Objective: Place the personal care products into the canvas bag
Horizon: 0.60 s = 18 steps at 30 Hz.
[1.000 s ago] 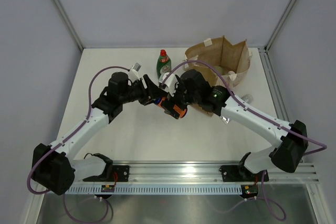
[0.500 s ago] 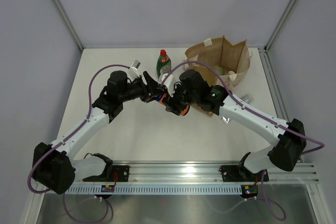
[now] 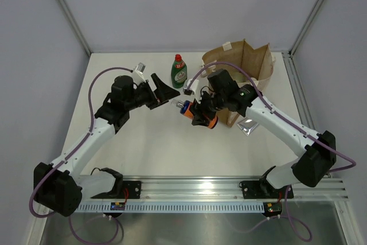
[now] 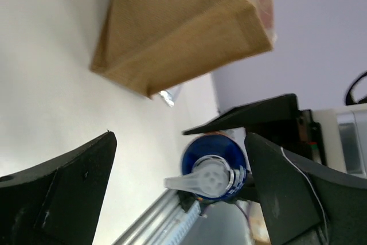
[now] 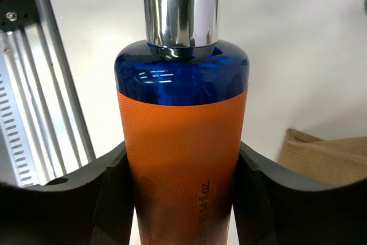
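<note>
My right gripper [image 3: 199, 114] is shut on an orange bottle [image 3: 185, 107] with a blue top and chrome pump collar, and holds it lying above the table, left of the canvas bag [image 3: 243, 61]. In the right wrist view the bottle [image 5: 180, 142] fills the space between both fingers [image 5: 63, 199]. My left gripper [image 3: 166, 88] is open and empty, a little left of the bottle's pump end [image 4: 213, 175]. A dark green bottle with a red cap [image 3: 179, 72] stands behind the grippers. A silver tube [image 3: 248, 127] lies in front of the bag. The other products are hidden.
The bag stands open at the back right, near the right frame post; its tan corner shows in the left wrist view [image 4: 172, 32] and the right wrist view [image 5: 327, 159]. The aluminium rail [image 3: 189, 187] runs along the near edge.
My left gripper has let go of the orange bottle, opened, and pulled back to the left. My right gripper kept the bottle and moved slightly right toward the bag.
</note>
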Each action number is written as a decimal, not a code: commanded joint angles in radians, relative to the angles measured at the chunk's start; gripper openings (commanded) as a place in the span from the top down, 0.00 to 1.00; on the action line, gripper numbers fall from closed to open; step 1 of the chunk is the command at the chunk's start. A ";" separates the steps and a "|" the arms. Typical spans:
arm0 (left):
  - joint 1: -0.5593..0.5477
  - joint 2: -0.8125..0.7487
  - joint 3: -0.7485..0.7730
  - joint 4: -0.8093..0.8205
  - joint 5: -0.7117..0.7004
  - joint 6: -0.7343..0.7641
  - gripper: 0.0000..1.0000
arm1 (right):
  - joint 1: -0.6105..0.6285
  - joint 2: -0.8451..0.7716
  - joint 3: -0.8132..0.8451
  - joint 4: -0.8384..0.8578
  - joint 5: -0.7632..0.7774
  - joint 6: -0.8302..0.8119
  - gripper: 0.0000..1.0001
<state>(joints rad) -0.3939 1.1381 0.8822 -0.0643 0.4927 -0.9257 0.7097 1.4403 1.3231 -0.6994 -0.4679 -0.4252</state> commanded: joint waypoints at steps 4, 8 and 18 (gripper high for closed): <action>0.043 -0.122 0.092 -0.241 -0.373 0.370 0.01 | -0.127 -0.142 0.157 -0.002 -0.196 0.069 1.00; 0.044 -0.210 0.028 -0.261 -0.471 0.577 0.01 | -0.284 -0.170 0.275 0.040 -0.199 0.228 1.00; 0.046 -0.360 -0.100 -0.224 -0.422 0.708 0.01 | -0.618 0.006 0.376 0.304 0.161 0.691 1.00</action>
<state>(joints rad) -0.3511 0.8265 0.7761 -0.3286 0.0925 -0.2913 0.0902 1.3613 1.6596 -0.5308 -0.4438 0.1295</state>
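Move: Ahead and to the right of the right hand, which already grips the orange pump bottle, the canvas bag stands about 18 cm farther out and some 16 cm over, its middle roughly 8 cm lower. The silver tube lies about 13 cm ahead and 26 cm to the right of that hand, and the green bottle 27 cm ahead and 9 cm left. From the empty left hand, the bag is about 14 cm ahead and 27 cm right. Swinging up and away from the left hand, the right hand keeps its grip on the orange bottle and carries it some 20 cm up, nearly as far right and 15 cm forward to above the bag's mouth, turning clockwise about 50 degrees and rolling the bottle upright. The left hand, still wide open, draws off about 11 cm left, rolling, then sinks a little. ##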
